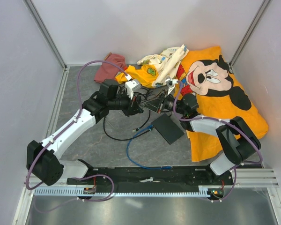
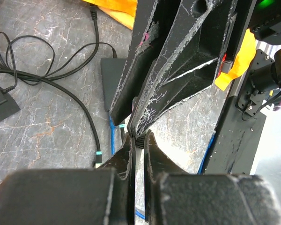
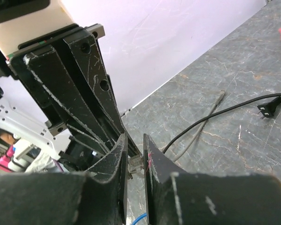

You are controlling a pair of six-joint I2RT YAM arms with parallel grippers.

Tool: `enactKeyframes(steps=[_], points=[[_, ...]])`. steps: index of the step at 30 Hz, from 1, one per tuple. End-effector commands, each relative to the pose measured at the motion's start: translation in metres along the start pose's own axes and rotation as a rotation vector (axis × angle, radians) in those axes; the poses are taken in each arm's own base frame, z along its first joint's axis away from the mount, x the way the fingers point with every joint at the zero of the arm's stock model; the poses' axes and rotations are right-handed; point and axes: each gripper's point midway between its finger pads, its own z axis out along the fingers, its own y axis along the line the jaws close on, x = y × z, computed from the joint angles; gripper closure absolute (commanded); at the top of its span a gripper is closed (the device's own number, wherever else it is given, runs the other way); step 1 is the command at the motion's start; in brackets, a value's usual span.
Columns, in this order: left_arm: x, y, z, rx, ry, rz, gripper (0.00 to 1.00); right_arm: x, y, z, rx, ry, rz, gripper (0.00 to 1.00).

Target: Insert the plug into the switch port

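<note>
Both grippers meet tip to tip above the table's middle. My right gripper [image 3: 135,139] is shut on the plug [image 3: 136,161], a small clear connector squeezed between its two fingers. My left gripper [image 2: 139,137] is shut too, its tips empty and facing the same plug from the opposite side; in the left wrist view the plug itself is hidden. In the top view, left gripper [image 1: 143,104] and right gripper [image 1: 153,105] face each other. The blue cable [image 1: 131,152] trails over the table. The black switch [image 1: 167,128] lies flat just in front of them; its port cannot be made out.
An orange Mickey Mouse cloth [image 1: 220,93] covers the right side, with a white printed cloth [image 1: 166,61] and a maroon cloth [image 1: 107,68] behind. Black cables [image 1: 117,136] loop left of the switch. A black two-pin lead [image 3: 267,105] and a grey cable [image 3: 215,105] lie beyond. Walls enclose three sides.
</note>
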Motion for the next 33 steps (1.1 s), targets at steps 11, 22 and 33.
enactKeyframes(steps=[11,22,33], points=[[-0.038,0.002,-0.035,-0.462,-0.269,0.251,0.35,-0.024,-0.030,-0.026,0.506,-0.093,0.172,1.00],[-0.041,-0.010,-0.028,-0.792,-0.425,0.603,0.35,-0.001,-0.018,-0.027,0.691,-0.118,0.329,1.00],[-0.012,-0.013,-0.001,-0.763,-0.409,0.618,0.39,-0.018,-0.014,-0.034,0.731,-0.194,0.354,1.00]])
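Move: The grey plug is already pinched between both sets of fingertips, right at the left hand's point and the right's. From my right hand, the switch lies flat about 11 cm to the right and 4 cm back, some 21 cm below. On the table at that depth, the loose black cable's plug is about 4 cm left and 4 cm back of the right hand, and the power brick about 6 cm left and 12 cm ahead. I open my left fingers to let go of the plug, draw that hand back about 3 cm and up, then bring it forward and down again while swinging its fingers some 60 degrees, from pointing right and down to level and mostly forward. My right hand keeps its pinch and carries the plug right and down, its fingers turning clockwise towards forward and dipping. ##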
